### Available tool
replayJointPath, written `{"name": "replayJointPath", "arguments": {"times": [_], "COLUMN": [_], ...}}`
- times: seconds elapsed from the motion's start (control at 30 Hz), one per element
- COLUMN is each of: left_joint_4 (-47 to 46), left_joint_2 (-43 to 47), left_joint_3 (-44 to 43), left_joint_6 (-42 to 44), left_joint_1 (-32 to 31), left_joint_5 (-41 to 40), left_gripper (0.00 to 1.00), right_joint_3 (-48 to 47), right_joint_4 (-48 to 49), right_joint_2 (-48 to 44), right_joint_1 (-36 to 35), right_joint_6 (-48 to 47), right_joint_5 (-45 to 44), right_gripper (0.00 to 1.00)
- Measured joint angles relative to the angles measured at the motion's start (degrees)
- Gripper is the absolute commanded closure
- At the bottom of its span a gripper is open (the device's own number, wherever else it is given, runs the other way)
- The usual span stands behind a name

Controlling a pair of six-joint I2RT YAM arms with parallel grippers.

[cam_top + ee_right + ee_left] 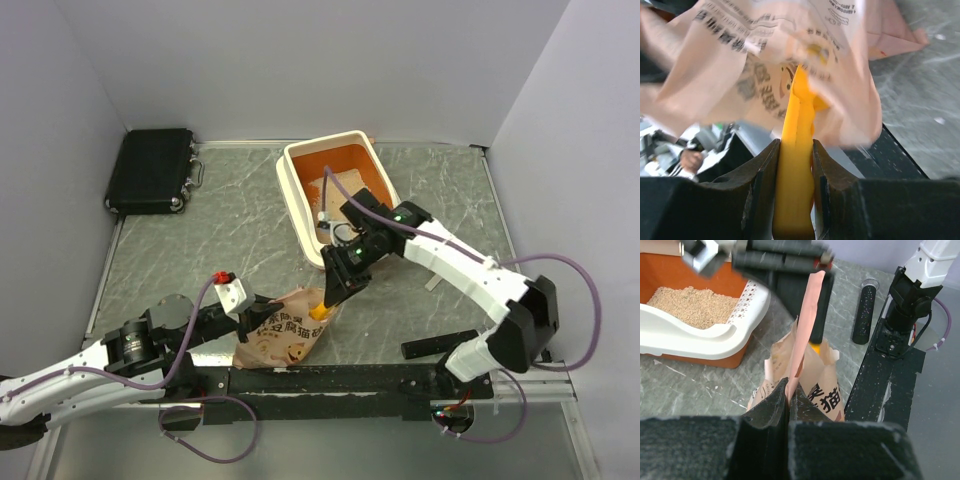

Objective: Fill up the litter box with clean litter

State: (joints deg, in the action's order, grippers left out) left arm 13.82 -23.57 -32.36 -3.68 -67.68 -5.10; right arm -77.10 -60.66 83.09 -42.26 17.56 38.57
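Note:
The litter box (297, 210), cream outside and orange inside, stands at the back centre of the table. Clean litter (695, 305) lies in a pale beige layer on its floor, behind the white wall (690, 335). The peach-pink printed bag (285, 340) stands open near the front. My left gripper (789, 385) is shut on the bag's upper edge (807, 315). My right gripper (796, 145) is shut on the handle of the yellow scoop (796, 175). The scoop's head is inside the bag's mouth (765, 50) and hidden. From above, the right gripper (335, 290) hangs over the bag's opening, with the scoop (320, 308) just showing.
A black case (150, 170) lies at the back left corner. A black rail (380, 378) runs along the near edge, and a black cylinder (866, 310) lies on the table beside it. Grey walls close in the table on three sides.

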Motion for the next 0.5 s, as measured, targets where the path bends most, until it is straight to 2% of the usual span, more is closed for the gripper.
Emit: {"name": "replayJointPath", "arguments": {"times": [0.13,0.3,0.5], "left_joint_4": [-0.07,0.22,0.74], "left_joint_2": [-0.04,-0.52,-0.79], "left_joint_3": [0.00,0.00,0.00], "left_joint_6": [-0.02,0.00,0.04], "left_joint_1": [0.00,0.00,0.00], "left_joint_5": [0.85,1.86,1.90], "left_gripper": [0.99,0.99,0.99], "right_joint_3": [6.27,16.81,24.98], "right_joint_4": [7.89,22.67,37.51], "right_joint_2": [4.09,5.25,3.37], "right_joint_1": [0.02,0.50,0.72], "right_joint_6": [1.38,6.97,15.93], "right_joint_5": [6.62,15.50,19.63], "right_gripper": [1.00,1.00,1.00]}}
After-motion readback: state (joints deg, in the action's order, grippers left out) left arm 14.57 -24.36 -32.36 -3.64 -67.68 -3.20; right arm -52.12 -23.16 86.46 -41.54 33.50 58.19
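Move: The litter bag's middle lies some 9 cm to the left of the right hand, 5 cm back and 11 cm below it; the scoop it grips already reaches into the mouth. The litter box is about 23 cm ahead, 2 cm to the right and 12 cm down, and the left fingers are roughly 13 cm to the left, 1 cm back and 2 cm higher. From the left hand, pinching the rim, the bag's middle is 4 cm back, 5 cm right, 14 cm below. Driving the scoop deeper into the bag, the right hand sinks about 6 cm and goes some 3 cm left, easing slightly back towards the base. The wrist swings the fingers 20 degrees or so flatter, to the left and towards the base, still turning once the descent has stopped; the grip on the handle holds, while the left hand keeps its pinch on the rim. ##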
